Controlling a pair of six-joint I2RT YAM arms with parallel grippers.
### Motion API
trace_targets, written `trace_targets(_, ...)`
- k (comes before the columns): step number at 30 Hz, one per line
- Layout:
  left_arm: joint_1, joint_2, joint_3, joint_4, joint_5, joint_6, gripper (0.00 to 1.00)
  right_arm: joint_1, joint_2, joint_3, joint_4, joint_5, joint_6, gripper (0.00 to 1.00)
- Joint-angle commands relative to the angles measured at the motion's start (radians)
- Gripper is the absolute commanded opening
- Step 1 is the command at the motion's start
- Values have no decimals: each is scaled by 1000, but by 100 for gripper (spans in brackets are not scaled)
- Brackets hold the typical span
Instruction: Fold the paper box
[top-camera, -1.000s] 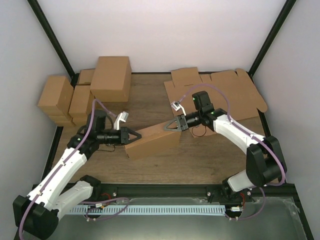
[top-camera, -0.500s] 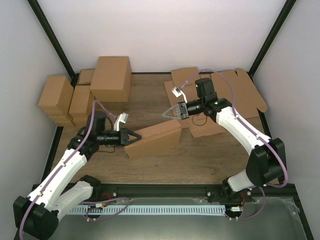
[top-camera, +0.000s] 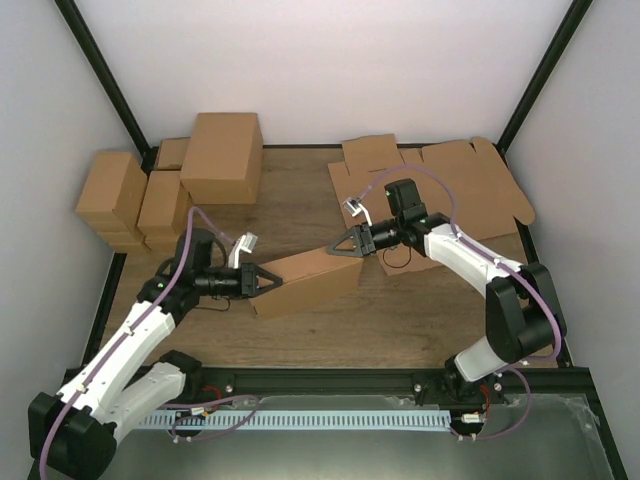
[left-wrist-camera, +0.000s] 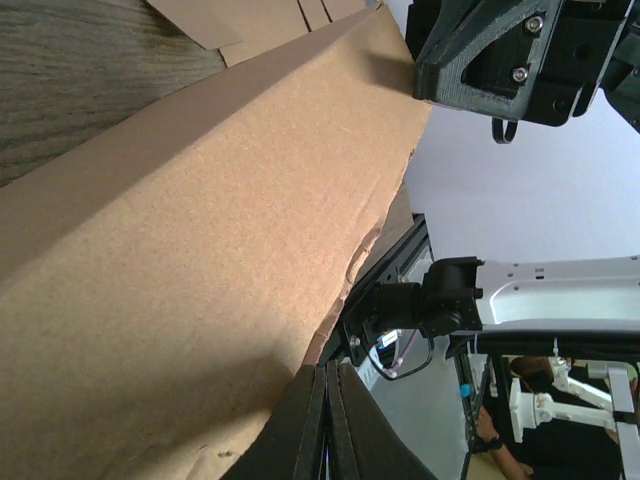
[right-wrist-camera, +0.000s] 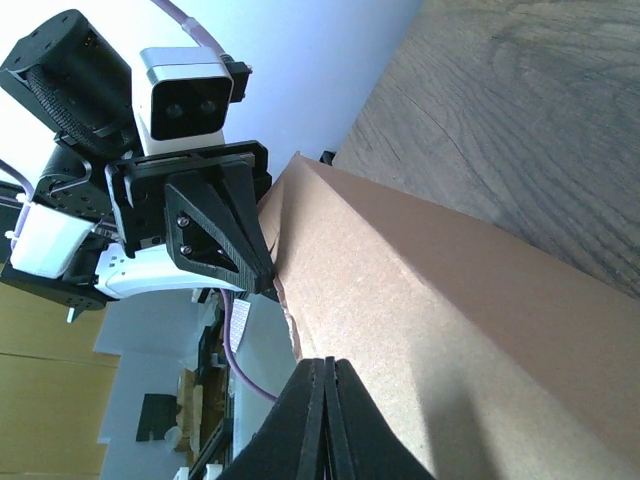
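Note:
The paper box (top-camera: 308, 282) is a long brown carton lying slantwise mid-table, and it fills the left wrist view (left-wrist-camera: 190, 260) and the right wrist view (right-wrist-camera: 460, 330). My left gripper (top-camera: 268, 280) is shut, its tip against the box's near-left end; its closed fingers (left-wrist-camera: 330, 372) lie along the cardboard edge. My right gripper (top-camera: 336, 251) is shut too, its tip at the box's far-right top corner (right-wrist-camera: 326, 364). Neither holds anything. Each wrist view shows the other gripper at the box's far end.
Flat die-cut cardboard sheets (top-camera: 450, 185) lie at the back right under the right arm. Several folded brown cartons (top-camera: 222, 155) are stacked at the back left, some past the table's left edge (top-camera: 110, 195). Black frame posts stand at both back corners.
The right gripper lifted up and back off the box, then came down again onto its far-right end. The left gripper slid slightly forward along the box's left end.

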Motion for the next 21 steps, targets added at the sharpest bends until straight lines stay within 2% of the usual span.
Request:
trace_targets(1, 8, 4, -11, -18, -22, 2, 4, -5, 2, 27, -47, 45, -15, 1)
trace_targets(6, 8, 15, 45, -64, -34, 26, 4, -5, -21, 65, -72, 46, -17, 1)
trace_targets(10, 9, 21, 71, -71, -38, 23, 4, -6, -5, -34, -21, 67, -14, 1)
trace_targets(14, 10, 38, 193, -102, -26, 23, 4, -7, 13, -115, 43, 72, -1, 1)
trace_targets(18, 36, 48, 242, -97, 8, 13, 4, -6, -7, -67, -4, 93, -19, 1)
trace_targets(21, 88, 46, 192, -85, 31, 30, 4, -7, -23, 4, -50, 101, -24, 1)
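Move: The paper box's middle is about 5 cm right of the left hand, 2 cm ahead and 9 cm below it, the closed fingers being on the left part of its top. From the right hand the same middle is some 6 cm left, 4 cm back and 10 cm below. From the left hand, the tall carton stands about 26 cm ahead and 13 cm left, and the narrow carton about 16 cm ahead and 25 cm left, both middles some 10 cm lower. Lift the left gripper off the left part of the box top, easing up barely at first and then faster, about 7 cm in all, drifting some 2 cm forward, with the fingers kept shut. Meanwhile keep the right gripper's shut fingertips on the right end of the box top, shifting no more than about a centimetre there. ##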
